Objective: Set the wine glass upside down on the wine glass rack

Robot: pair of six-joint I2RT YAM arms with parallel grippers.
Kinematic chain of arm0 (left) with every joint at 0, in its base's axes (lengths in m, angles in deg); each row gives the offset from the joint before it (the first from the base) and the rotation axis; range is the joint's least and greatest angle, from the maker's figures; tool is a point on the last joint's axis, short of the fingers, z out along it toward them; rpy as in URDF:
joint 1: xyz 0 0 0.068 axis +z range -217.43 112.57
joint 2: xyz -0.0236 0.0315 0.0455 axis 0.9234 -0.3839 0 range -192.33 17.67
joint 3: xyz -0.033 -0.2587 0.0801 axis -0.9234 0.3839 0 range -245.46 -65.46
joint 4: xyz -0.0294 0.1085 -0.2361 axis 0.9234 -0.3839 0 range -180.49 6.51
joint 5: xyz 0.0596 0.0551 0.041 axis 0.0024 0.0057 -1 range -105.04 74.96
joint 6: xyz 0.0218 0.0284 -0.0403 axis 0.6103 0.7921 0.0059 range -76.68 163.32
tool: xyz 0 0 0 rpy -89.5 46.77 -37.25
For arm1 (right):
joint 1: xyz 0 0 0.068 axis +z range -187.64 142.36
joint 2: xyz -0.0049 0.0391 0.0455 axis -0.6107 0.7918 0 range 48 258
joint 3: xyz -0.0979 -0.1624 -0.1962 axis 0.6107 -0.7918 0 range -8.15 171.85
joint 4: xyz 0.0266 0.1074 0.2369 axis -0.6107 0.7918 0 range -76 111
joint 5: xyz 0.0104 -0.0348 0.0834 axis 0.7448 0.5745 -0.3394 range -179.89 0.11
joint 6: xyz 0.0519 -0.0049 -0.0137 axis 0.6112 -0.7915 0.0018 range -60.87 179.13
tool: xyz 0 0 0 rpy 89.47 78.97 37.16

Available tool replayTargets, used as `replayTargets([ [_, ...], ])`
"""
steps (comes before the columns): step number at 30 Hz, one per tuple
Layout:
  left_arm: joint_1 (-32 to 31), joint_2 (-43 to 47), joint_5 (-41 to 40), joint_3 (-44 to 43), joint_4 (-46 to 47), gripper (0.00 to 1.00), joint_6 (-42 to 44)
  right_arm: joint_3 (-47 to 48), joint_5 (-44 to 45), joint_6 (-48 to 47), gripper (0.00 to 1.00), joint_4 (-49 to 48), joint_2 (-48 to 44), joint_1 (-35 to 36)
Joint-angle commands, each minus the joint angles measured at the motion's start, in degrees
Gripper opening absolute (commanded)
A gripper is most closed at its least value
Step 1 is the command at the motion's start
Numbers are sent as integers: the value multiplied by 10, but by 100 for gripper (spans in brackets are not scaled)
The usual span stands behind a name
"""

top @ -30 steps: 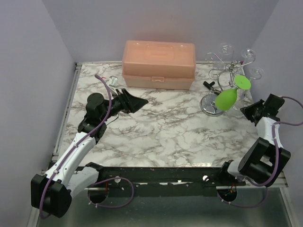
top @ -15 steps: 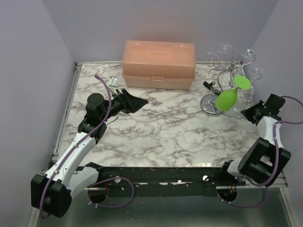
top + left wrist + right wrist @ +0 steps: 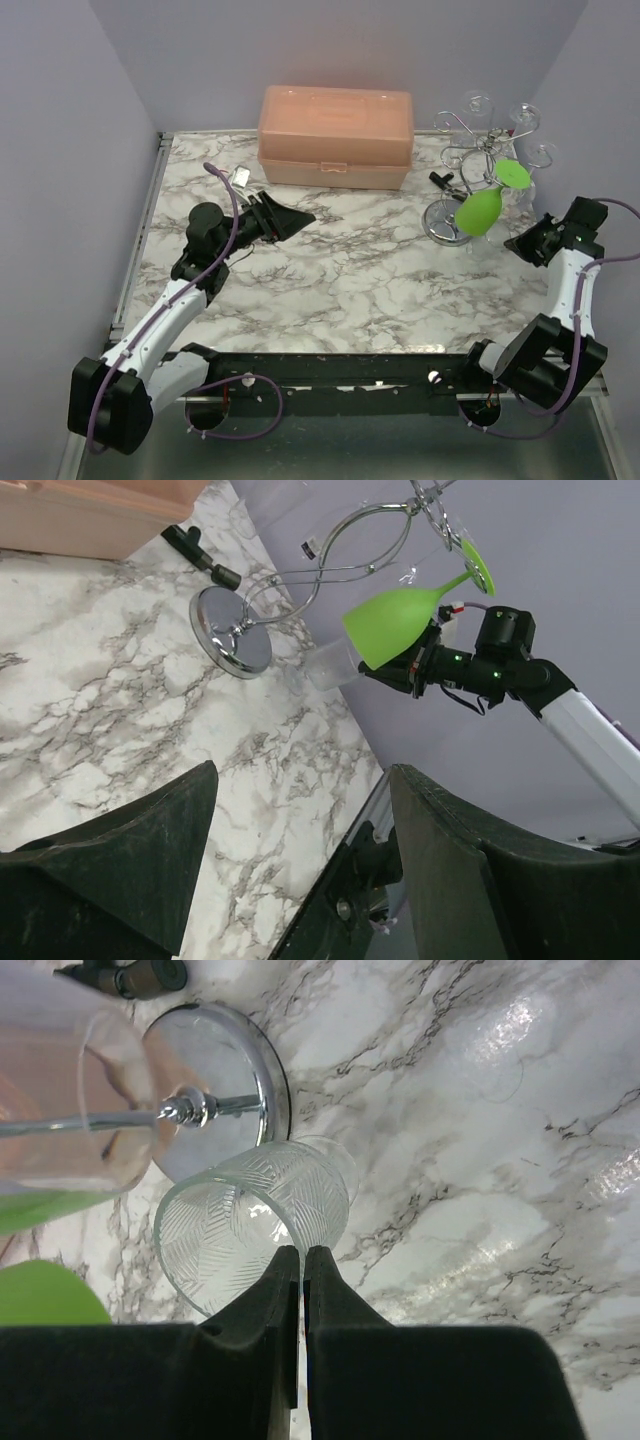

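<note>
The wine glass rack [image 3: 442, 220] is silver wire with a round shiny base [image 3: 215, 1070] and stands at the table's back right. A green wine glass [image 3: 480, 210] hangs on it, bowl down, and clear glasses [image 3: 478, 103] hang on its far arms. A clear wine glass [image 3: 250, 1220] with a leaf pattern lies tilted beside the base, its mouth towards my right wrist camera. My right gripper [image 3: 301, 1252] is shut on its rim, one finger inside the bowl and one outside. My left gripper [image 3: 305, 217] hovers open and holds nothing left of centre, aimed at the rack [image 3: 230, 630].
A peach plastic box [image 3: 335, 135] with a latch sits at the back centre. A small black object [image 3: 443, 179] lies just behind the rack base. The purple wall runs close behind the rack.
My right gripper's jaws have shut on the clear glass's rim, and that arm's elbow has moved to the front and slightly left. The left arm has shifted only slightly.
</note>
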Motion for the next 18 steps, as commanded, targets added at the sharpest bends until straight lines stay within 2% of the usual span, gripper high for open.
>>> replayTargets([
  [1, 3, -26, 39, 15, 74, 72, -51, 39, -51, -43, 0, 51, -25, -1],
  [11, 2, -70, 64, 5, 113, 72, -84, 83, -116, -133, 0, 143, -14, -2],
  [18, 2, -93, 74, 5, 139, 72, -109, 84, -167, -141, 0, 170, -38, -1],
])
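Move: My right hand already holds the clear wine glass upright by its rim. My open left gripper, its likely destination, is about 48 cm left, roughly level fore-and-aft and 15 cm higher. From my right hand, the rack's round foot lies some 12 cm left, 9 cm ahead and 14 cm below; the hanging green glass is about 8 cm left, 5 cm ahead and 9 cm above. From my left hand, the clear glass lies roughly 45 cm right, 2 cm ahead and 21 cm lower. Keeping the clear glass's rim pinched, I carry it with my right hand left and up, and back as well, about 5 cm altogether, across the near side of the rack foot, while the wrist swings some 15 degrees counter-clockwise. My left hand, still open, eases a couple of centimetres right and down towards that glass, its fingers tipping slightly downward. ##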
